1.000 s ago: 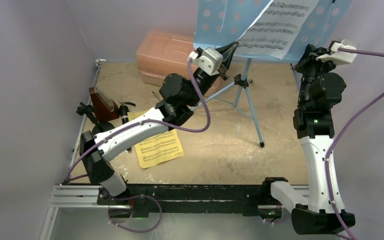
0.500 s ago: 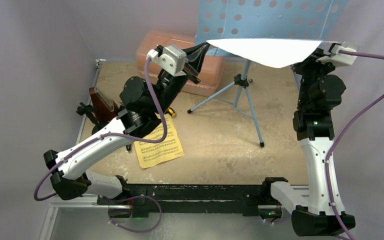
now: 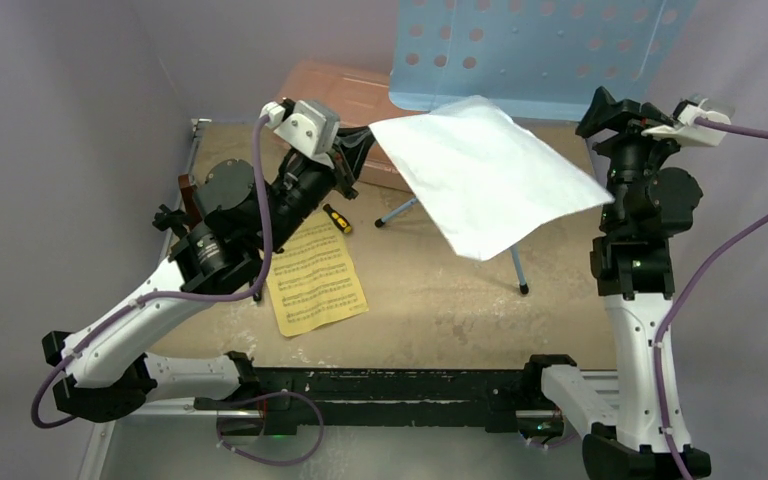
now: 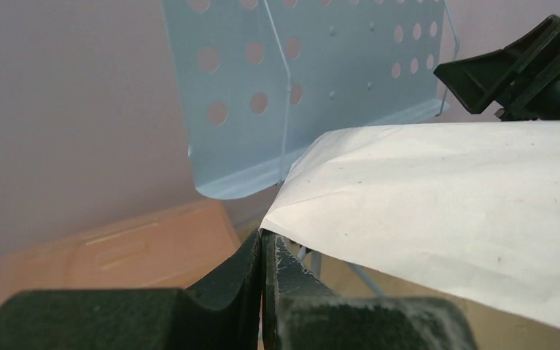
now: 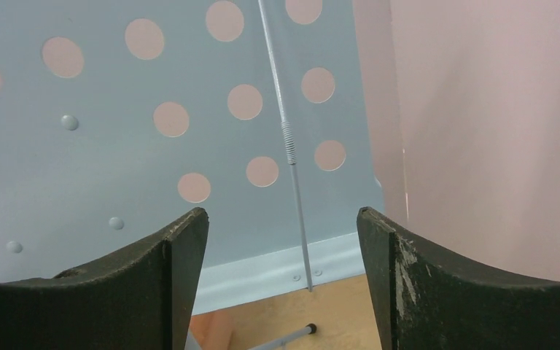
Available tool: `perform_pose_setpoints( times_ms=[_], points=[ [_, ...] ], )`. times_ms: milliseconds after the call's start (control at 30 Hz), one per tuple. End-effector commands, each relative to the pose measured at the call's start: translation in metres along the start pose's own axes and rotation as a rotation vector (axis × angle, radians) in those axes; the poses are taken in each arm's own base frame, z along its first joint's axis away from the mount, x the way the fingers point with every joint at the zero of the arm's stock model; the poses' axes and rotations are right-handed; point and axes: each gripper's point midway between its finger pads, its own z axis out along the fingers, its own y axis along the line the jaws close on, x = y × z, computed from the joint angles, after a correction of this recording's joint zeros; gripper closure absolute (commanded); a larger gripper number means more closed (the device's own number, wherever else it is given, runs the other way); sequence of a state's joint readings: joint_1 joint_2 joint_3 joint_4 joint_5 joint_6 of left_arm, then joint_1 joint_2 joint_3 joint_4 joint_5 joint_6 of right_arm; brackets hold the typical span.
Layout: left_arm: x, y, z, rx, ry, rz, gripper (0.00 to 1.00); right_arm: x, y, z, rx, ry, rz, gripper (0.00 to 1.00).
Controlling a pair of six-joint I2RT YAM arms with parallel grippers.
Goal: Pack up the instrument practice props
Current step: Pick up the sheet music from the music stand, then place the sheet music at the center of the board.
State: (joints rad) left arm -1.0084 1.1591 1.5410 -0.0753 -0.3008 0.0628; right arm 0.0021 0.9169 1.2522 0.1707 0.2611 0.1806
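The light-blue perforated music stand (image 3: 530, 50) rises at the back on its tripod (image 3: 516, 270). My left gripper (image 3: 355, 152) is shut on the left corner of a white sheet-music page (image 3: 480, 180), which hangs blank side up in front of the stand. The left wrist view shows the jaws (image 4: 262, 240) pinched on the page (image 4: 445, 189). My right gripper (image 3: 605, 108) stands open at the stand's right end, holding nothing, its fingers (image 5: 281, 219) facing the stand's panel (image 5: 117, 146). A yellow page (image 3: 317, 280) lies flat on the table. The brown metronome (image 3: 188, 192) peeks out behind the left arm.
A translucent pink case (image 3: 325, 82) lies at the back left, behind the left gripper. A small black and yellow item (image 3: 337, 217) rests on the tan table beside the yellow page. Purple walls close in the left, back and right sides.
The white page has come off the stand and swung down and left with my left gripper. The right gripper has opened and let go of the page's right edge.
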Motion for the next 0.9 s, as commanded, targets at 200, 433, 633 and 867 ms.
perform_pose_setpoints(
  times_ms=[200,433,633,867],
  points=[
    [-0.004,0.017,-0.034,-0.043,0.096,-0.025,1.0,-0.028,0.017,-0.016,-0.084,-0.056,0.067,0.19],
    [0.011,0.022,-0.049,-0.055,0.181,-0.027,1.0,-0.031,0.029,-0.027,-0.152,-0.038,0.118,0.19],
    [0.049,0.022,-0.06,-0.056,0.327,0.01,1.0,-0.028,0.037,-0.038,-0.201,-0.008,0.135,0.12],
    [0.13,0.019,-0.078,-0.078,0.59,0.046,1.0,-0.008,0.049,-0.058,-0.292,0.046,0.175,0.02]
  ],
)
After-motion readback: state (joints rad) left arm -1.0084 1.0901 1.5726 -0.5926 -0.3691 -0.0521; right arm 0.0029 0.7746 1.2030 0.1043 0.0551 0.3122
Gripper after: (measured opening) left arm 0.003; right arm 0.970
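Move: The left hand holds the white sheet music by a corner; the yellow sheet, towards which it is being carried, lies about 13 cm left, 3 cm ahead and some 52 cm below. The screwdriver is about 18 cm ahead, 11 cm left, on the table; the music stand's plate is roughly 20 cm ahead, 23 cm right and 10 cm higher. From the right hand, the yellow sheet is about 49 cm left, 3 cm back, 53 cm below. Left hand keeps pinching the white sheet, sinking about 9 cm and left, tipping down; right retreats, opening wider. ##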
